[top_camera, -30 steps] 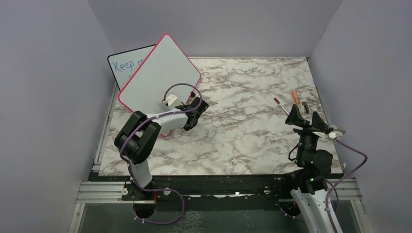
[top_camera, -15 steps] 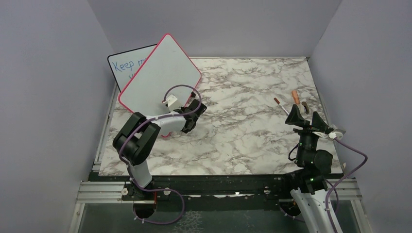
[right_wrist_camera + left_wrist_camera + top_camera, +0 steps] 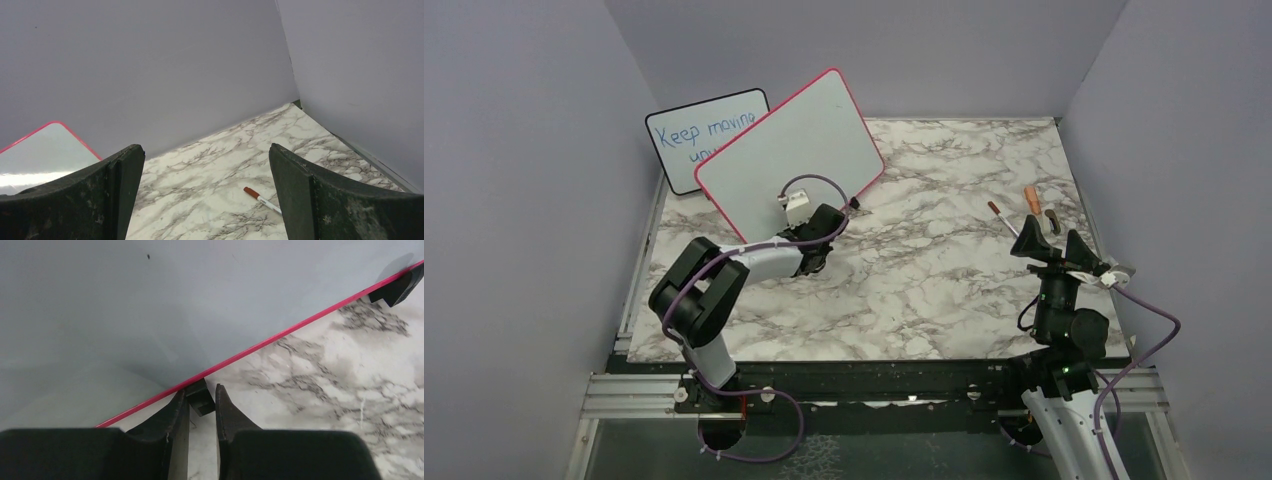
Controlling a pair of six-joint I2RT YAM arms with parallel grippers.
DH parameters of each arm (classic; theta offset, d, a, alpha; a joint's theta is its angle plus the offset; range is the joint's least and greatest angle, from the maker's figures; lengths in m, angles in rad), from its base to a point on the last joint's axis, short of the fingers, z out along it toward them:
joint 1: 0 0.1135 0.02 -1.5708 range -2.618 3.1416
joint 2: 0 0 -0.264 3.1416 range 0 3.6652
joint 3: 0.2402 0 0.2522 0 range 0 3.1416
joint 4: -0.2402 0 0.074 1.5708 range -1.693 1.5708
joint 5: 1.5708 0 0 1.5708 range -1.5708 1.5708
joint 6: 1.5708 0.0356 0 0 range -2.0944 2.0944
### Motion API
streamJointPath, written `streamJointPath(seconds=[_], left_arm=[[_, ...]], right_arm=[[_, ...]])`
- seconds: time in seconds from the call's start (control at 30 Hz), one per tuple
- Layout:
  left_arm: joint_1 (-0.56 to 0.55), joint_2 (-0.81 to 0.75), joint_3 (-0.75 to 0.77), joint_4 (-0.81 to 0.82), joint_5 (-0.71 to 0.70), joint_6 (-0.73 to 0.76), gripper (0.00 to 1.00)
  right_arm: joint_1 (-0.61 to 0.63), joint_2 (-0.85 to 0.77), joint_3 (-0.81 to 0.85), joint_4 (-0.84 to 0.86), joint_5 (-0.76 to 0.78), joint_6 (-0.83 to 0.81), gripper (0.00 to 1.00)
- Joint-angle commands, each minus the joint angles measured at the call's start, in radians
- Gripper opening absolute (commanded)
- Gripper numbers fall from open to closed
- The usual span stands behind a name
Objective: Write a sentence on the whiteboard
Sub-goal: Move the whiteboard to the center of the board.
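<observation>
The whiteboard (image 3: 794, 150), red-framed, stands tilted at the back left, and its face (image 3: 150, 300) is blank. The sentence is partly in view. My left gripper (image 3: 836, 214) is at the board's lower edge. In the left wrist view that gripper (image 3: 200, 392) is shut on a small black foot (image 3: 201, 399) under the red frame. A second foot (image 3: 400, 285) shows further along the same edge. My right gripper (image 3: 1054, 238) hovers at the right side of the table, far from the board. In the right wrist view it (image 3: 206, 147) is open with nothing between its fingers.
A smaller black-framed board (image 3: 694, 135) with blue writing leans behind the whiteboard. A red-capped pen (image 3: 999, 217) lies just beyond my right gripper, seen also in the right wrist view (image 3: 260, 197). An orange marker (image 3: 1031, 198) and a dark item (image 3: 1052, 220) lie near the right wall.
My left gripper closed on the board's foot. The whiteboard swung to the right with it and uncovered more of the blue-lettered board. The right arm stayed still.
</observation>
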Motion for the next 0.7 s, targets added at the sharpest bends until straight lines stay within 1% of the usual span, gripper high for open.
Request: streamJointPath(seconds=[0.0,0.4,0.67], left_arm=[[-0.084,0.010,0.021,0.080,0.243,0.160,0.00],[-0.203,0.076,0.113,0.079,0.307,0.228,0.00],[-0.249,0.055,0.091,0.055,0.335,0.185,0.00]], right_arm=[[0.005,-0.002,0.003,0.023,0.015,-0.011,1.00],[0.005,0.007,0.006,0.016,0.008,-0.013,1.00],[0.005,0.013,0.008,0.015,0.008,-0.018,1.00]])
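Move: The whiteboard, its near foot still pinched by the left hand, has its middle about 13 cm ahead, 5 cm left and 7 cm above that hand. The table's middle, where it is headed, lies some 12 cm to the hand's right and 2 cm ahead, just below; the board's other foot is about 10 cm right and 7 cm ahead. The lettered board stands some 25 cm left, 20 cm ahead. From the right hand, the table's middle is about 32 cm left, 14 cm ahead, 29 cm below. The whiteboard is dragged by its near foot, which the left fingers keep pinched low over the table: some 12 cm to the right towards the table's middle, drawn back about 4 cm on the way. As it goes, the left hand turns clockwise by roughly 25 degrees, swinging the board round, and slows at the end. ##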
